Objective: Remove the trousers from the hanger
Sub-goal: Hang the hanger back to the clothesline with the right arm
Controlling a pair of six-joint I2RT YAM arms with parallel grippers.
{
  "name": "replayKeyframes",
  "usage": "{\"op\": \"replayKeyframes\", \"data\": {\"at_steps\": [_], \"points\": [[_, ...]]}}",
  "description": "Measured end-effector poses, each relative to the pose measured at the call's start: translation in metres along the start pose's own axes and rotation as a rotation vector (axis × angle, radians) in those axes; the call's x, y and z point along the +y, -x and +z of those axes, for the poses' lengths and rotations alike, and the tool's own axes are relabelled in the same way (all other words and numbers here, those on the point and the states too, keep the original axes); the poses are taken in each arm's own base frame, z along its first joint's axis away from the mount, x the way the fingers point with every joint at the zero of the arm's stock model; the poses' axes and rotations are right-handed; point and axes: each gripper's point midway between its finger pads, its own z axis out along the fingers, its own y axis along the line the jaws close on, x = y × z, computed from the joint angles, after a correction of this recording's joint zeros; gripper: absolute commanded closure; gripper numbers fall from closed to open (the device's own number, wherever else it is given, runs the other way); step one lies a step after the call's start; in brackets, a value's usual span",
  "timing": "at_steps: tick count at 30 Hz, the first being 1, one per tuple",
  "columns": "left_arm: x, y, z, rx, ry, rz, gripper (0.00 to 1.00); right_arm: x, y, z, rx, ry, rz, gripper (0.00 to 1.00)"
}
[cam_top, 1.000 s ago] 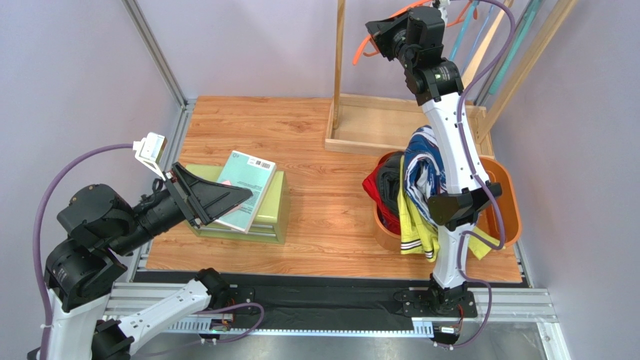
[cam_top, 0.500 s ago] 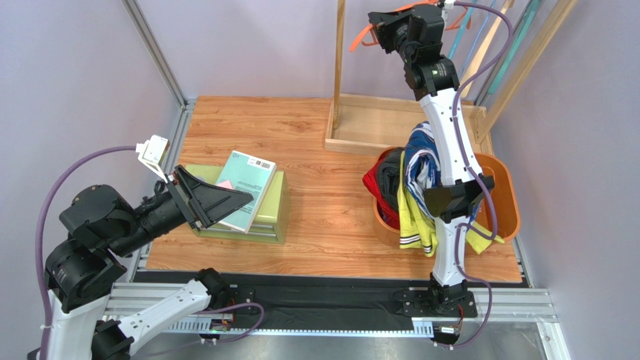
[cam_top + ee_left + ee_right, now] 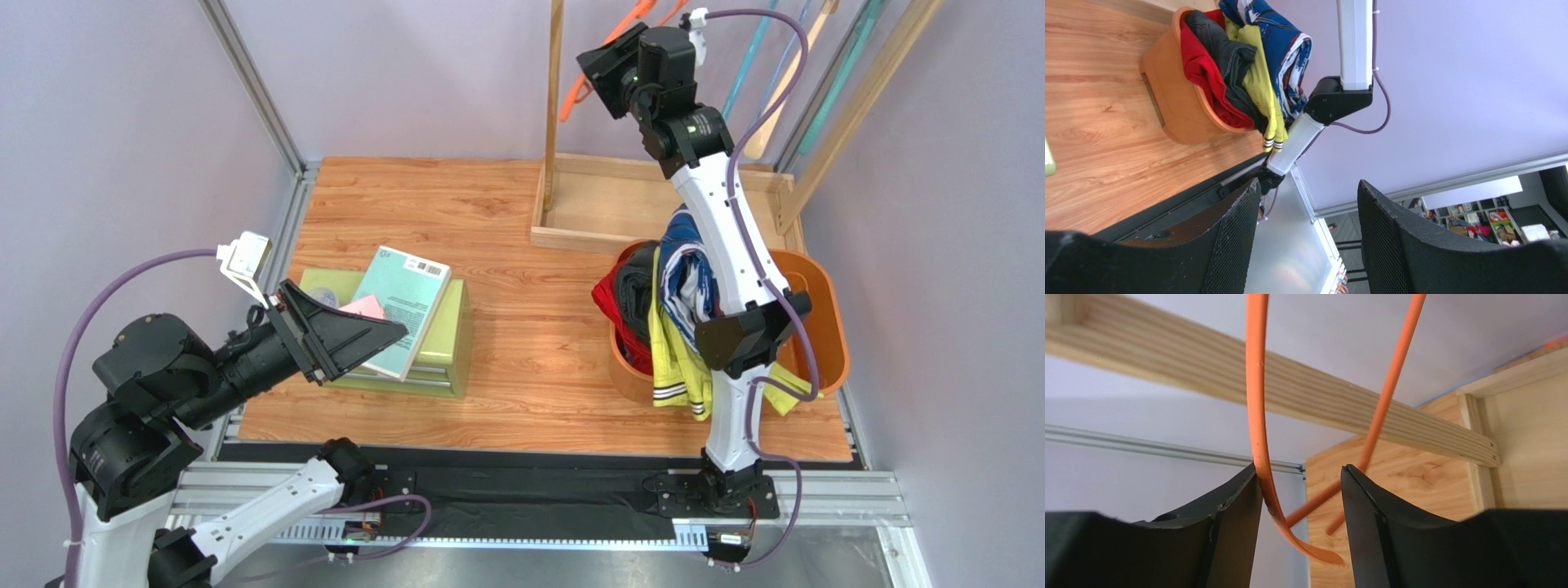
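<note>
The trousers lie heaped in an orange basket [image 3: 824, 331]: navy blue patterned [image 3: 693, 263], yellow-green with striped cuffs [image 3: 672, 355], black [image 3: 635, 300] and red [image 3: 610, 306]. The left wrist view shows the same heap [image 3: 1263, 79] in the basket [image 3: 1171, 104]. An empty orange hanger [image 3: 574, 88] dangles from the wooden rack. My right gripper [image 3: 601, 64] is raised beside it and open. The hanger's end [image 3: 1257, 416] hangs between the jaws of that gripper [image 3: 1300, 468], brushing the left finger. My left gripper [image 3: 390, 326] hovers open over the green box, its jaws [image 3: 1308, 182] holding nothing.
A wooden rack with an upright post [image 3: 555, 98] and a base tray [image 3: 613, 208] stands at the back right, with blue and teal hangers [image 3: 754, 55] on it. A green box [image 3: 451, 343] with a teal book [image 3: 405, 306] on top sits at the left.
My right gripper has opened and let go of the orange hanger, shifting slightly left. The hanger now hangs steeper. The left arm has barely moved.
</note>
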Motion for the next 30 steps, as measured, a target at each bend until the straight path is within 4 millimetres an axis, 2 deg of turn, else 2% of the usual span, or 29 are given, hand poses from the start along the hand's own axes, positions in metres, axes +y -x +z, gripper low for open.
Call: {"op": "replayKeyframes", "data": {"at_steps": [4, 5, 6, 11, 14, 16, 18, 22, 27, 30], "points": [[-0.001, 0.002, -0.002, -0.012, -0.004, 0.002, 0.35, 0.007, -0.012, -0.024, 0.034, -0.006, -0.124, 0.3], [-0.001, 0.002, -0.002, -0.012, -0.004, 0.002, 0.35, 0.009, -0.013, -0.035, 0.041, -0.001, -0.163, 0.24], [-0.001, 0.002, -0.002, -0.012, -0.004, 0.002, 0.35, 0.011, -0.014, -0.044, 0.046, 0.0, -0.185, 0.21], [0.006, -0.002, -0.001, -0.007, 0.004, 0.0, 0.34, 0.029, 0.008, -0.107, 0.022, 0.026, -0.296, 0.0], [0.015, -0.008, 0.001, 0.003, 0.02, -0.005, 0.34, 0.039, 0.019, -0.147, -0.002, 0.04, -0.359, 0.0], [0.018, -0.01, 0.001, 0.009, 0.026, -0.01, 0.33, 0.042, 0.015, -0.172, 0.012, 0.049, -0.405, 0.0], [0.02, -0.013, 0.002, 0.017, 0.028, -0.013, 0.33, 0.042, 0.001, -0.197, 0.056, 0.055, -0.453, 0.0], [0.026, -0.019, 0.001, 0.03, 0.029, -0.017, 0.32, 0.022, -0.054, -0.239, 0.213, 0.06, -0.566, 0.0], [0.043, -0.034, 0.004, 0.072, 0.048, -0.045, 0.32, -0.035, -0.132, -0.29, 0.439, 0.043, -0.649, 0.0], [0.052, -0.044, 0.006, 0.103, 0.059, -0.06, 0.32, -0.06, -0.164, -0.317, 0.52, 0.039, -0.683, 0.0]]}}
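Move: Ahead of the right hand, the orange hanger already hangs between its half-open fingers, its middle about 7 cm farther out, 7 cm to the right and some 3 cm higher. The light-blue hanger is roughly 28 cm to the hand's right and 7 cm ahead; the orange basket of trousers lies some 24 cm back, 22 cm right and 36 cm below. From the left hand, the orange hanger is about 53 cm ahead and 36 cm to the right, roughly level. Backing out from around the orange hanger, the right hand opens its fingers from half to fully wide and draws back some 35 cm towards the robot, first rising a little, then sinking to end about 8 cm lower. The hand swings counter-clockwise about 35 degrees as its left side rolls down. The left hand sinks about 7 cm, empty. ##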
